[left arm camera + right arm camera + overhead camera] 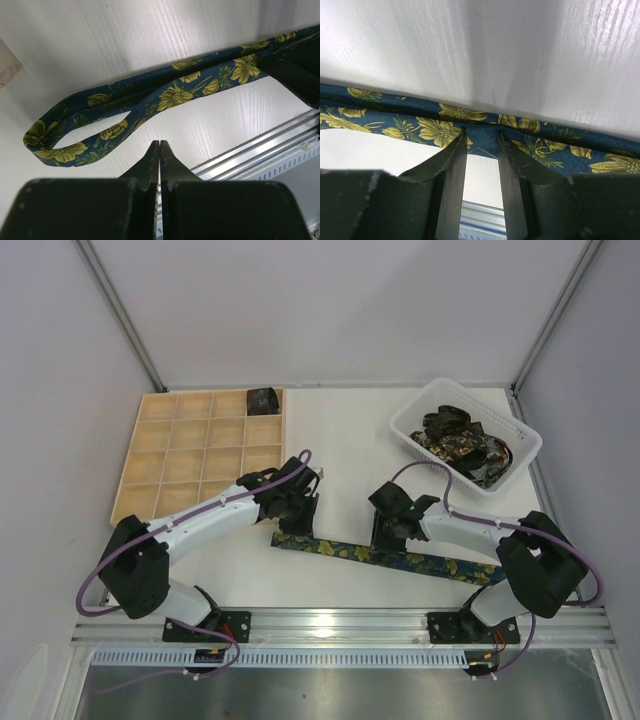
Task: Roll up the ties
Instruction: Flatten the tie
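A navy tie with yellow-green flowers lies stretched across the table's near side. In the left wrist view its left end is folded back into a flat loop. My left gripper hovers at that end, its jaws shut with nothing between them, a little short of the tie. My right gripper stands over the tie's middle. Its jaws are apart, and both fingertips rest on the near edge of the tie without pinching it.
A pale wooden grid tray sits at the back left, with one dark rolled tie in its far right cell. A white slotted basket at the back right holds several dark ties. A metal rail runs along the near edge.
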You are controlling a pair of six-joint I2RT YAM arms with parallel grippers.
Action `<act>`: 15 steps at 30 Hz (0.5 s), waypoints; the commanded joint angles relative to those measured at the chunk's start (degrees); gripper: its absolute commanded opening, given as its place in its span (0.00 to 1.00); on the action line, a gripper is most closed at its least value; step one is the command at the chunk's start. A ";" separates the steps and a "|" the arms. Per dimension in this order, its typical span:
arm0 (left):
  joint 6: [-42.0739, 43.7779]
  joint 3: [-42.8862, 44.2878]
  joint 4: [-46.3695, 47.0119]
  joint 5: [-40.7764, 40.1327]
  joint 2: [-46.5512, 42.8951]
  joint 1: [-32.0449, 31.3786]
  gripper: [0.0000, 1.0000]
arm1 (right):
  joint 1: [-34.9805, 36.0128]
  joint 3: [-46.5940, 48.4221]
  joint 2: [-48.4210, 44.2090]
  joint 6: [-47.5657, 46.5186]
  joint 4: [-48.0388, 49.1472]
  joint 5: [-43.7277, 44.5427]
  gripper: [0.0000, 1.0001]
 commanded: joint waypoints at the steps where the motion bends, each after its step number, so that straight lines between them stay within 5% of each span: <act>1: -0.26 -0.71 1.00 -3.46 -0.12 -0.02 0.01 | -0.86 -3.56 1.76 -4.03 -2.56 -1.91 0.37; 15: 4.22 -3.96 2.67 -12.77 6.12 5.25 0.00 | -2.09 -4.61 1.23 -6.76 -2.30 -3.93 0.37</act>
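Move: The left gripper, already shut, hangs about 7 cm above the tie. The tie's loop end lies roughly 7 cm to its left and 2 cm ahead. The tray's near right corner is some 8 cm left and 5 cm ahead, about 6 cm lower. The right gripper stands about 17 cm to the right and 1 cm back, 7 cm lower; from it the loop end lies some 23 cm left and 3 cm ahead, about 1 cm lower. Bring the closed left gripper left and down together, about 5 cm each way and slightly forward, onto the near strand just short of the tie's loop end. Swing its tips about 15 degrees nearer to straight down as it sinks, fingers kept shut. Keep the right gripper in place, its parted tips still astride the tie. ##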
